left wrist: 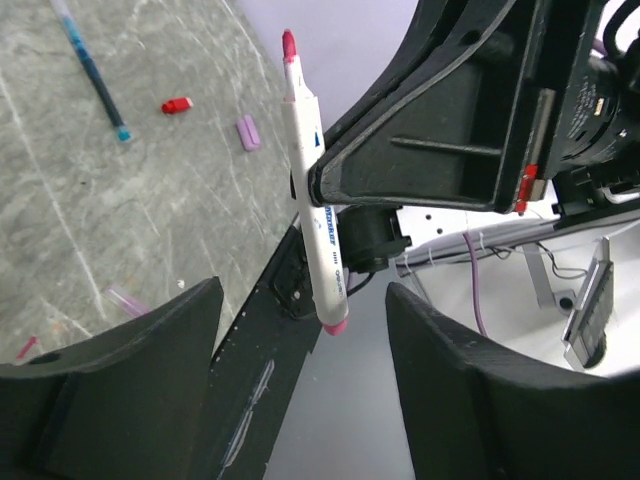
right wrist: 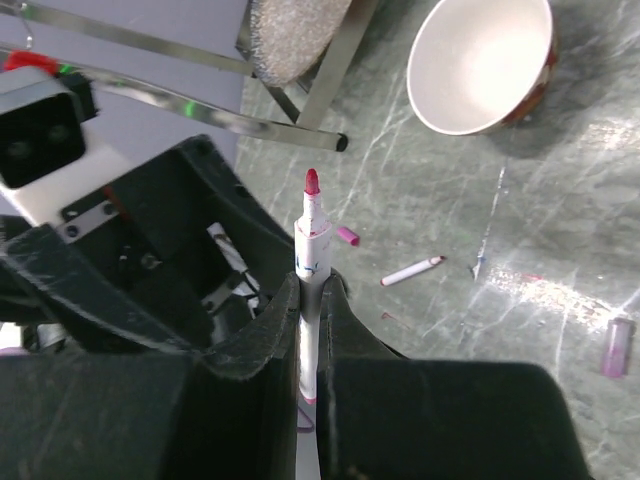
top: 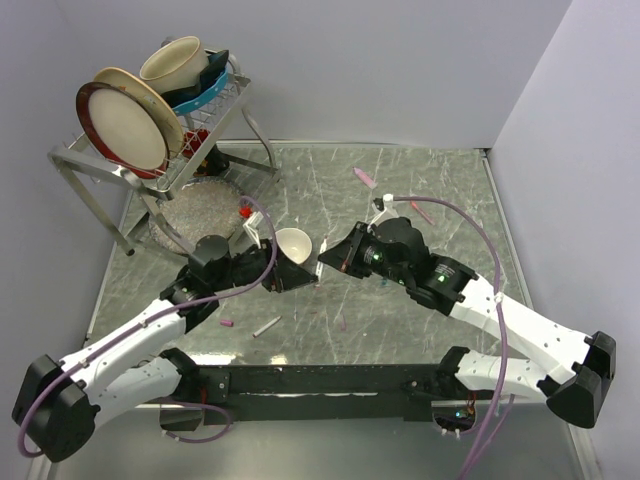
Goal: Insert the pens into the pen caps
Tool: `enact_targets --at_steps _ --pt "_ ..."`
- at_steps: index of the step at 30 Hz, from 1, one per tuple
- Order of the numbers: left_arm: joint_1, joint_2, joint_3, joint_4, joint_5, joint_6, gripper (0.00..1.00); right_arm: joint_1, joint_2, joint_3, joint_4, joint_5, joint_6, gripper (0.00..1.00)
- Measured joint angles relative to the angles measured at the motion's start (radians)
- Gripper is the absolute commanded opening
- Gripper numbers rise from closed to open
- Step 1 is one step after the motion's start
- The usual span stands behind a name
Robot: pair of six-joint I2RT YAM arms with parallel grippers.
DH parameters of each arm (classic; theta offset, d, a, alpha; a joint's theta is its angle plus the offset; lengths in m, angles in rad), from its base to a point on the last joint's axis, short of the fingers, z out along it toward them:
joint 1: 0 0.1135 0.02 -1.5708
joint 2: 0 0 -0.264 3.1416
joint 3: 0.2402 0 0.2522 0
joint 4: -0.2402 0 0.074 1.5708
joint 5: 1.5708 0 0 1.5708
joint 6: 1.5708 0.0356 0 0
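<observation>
My right gripper (right wrist: pixel 311 287) is shut on a white pen (right wrist: pixel 310 250) with a pink-red tip and holds it above the table, tip toward the back of the table. In the left wrist view the same pen (left wrist: pixel 318 215) hangs just ahead of my left gripper (left wrist: pixel 300 400), which is open and empty. In the top view both grippers meet mid-table, left (top: pixel 298 275) and right (top: pixel 330 262), beside the small bowl (top: pixel 292 243). A pink cap (right wrist: pixel 347 236) and another white pen (right wrist: pixel 412 271) lie on the table. A red cap (left wrist: pixel 177 105), a lilac cap (left wrist: pixel 248 132) and a blue pen (left wrist: pixel 95 80) lie further off.
A dish rack (top: pixel 150 160) with plates and a cup stands at the back left, above a clear dish (top: pixel 195 205). Two pink pens (top: pixel 365 178) lie at the back right. A pink cap (top: pixel 228 323) and a white pen (top: pixel 267 326) lie near the front.
</observation>
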Motion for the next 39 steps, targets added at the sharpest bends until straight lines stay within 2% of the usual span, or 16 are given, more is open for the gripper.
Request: enact_targets --at_steps 7,10,11,13,15,19,28,32,37,39 --pt "-0.024 0.026 0.0 0.061 0.016 -0.021 0.51 0.019 -0.01 0.005 0.027 0.016 0.024 0.0" --pt "-0.028 0.028 0.0 0.088 0.023 -0.039 0.32 0.028 -0.017 0.005 0.044 0.019 0.035 0.0" --pt "-0.029 0.03 0.0 0.096 0.026 -0.045 0.16 0.032 -0.018 0.005 0.051 0.022 0.038 0.0" --pt "-0.031 0.031 0.0 0.122 0.034 -0.062 0.01 0.037 -0.018 0.003 0.061 0.032 0.044 0.07" --pt "-0.029 0.03 0.0 0.124 0.03 -0.08 0.01 0.04 -0.023 -0.002 0.077 0.043 0.044 0.22" --pt "-0.03 0.022 0.0 0.132 0.031 -0.089 0.01 0.056 -0.055 -0.053 0.15 0.058 0.071 0.27" --pt "-0.03 -0.004 0.0 0.17 0.038 -0.097 0.01 0.11 -0.069 -0.086 0.251 0.129 0.109 0.26" --pt "-0.023 -0.011 -0.005 0.163 0.029 -0.105 0.01 0.127 -0.044 -0.076 0.26 0.16 0.106 0.32" --pt "-0.027 -0.027 -0.006 0.158 0.035 -0.107 0.01 0.173 -0.015 -0.074 0.268 0.169 0.107 0.31" --pt "-0.028 -0.032 -0.006 0.155 0.041 -0.107 0.01 0.188 -0.01 -0.074 0.269 0.172 0.106 0.18"
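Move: The pen stands roughly upright in the right fingers, red tip up, its middle right at that hand's point. From the left hand, the pen's middle is about 2 cm to the right and 3 cm up; the left fingertips lie some 2 cm left of and 3 cm below the right hand. From the left hand, the bowl is about 17 cm ahead, 7 cm left and 18 cm down. A loose pen lies 5 cm back, 14 cm left, 20 cm down. The left fingers close on the pen's lower end and pinch it below the right grip, as that hand eases about 1 cm right and back. Both hands rise roughly 4 cm; once the left has hold, the right fingers loosen to about a third open around the pen, and the right hand rolls its left side up some 10–15 degrees, then edges left towards the left hand and slightly back and down. ##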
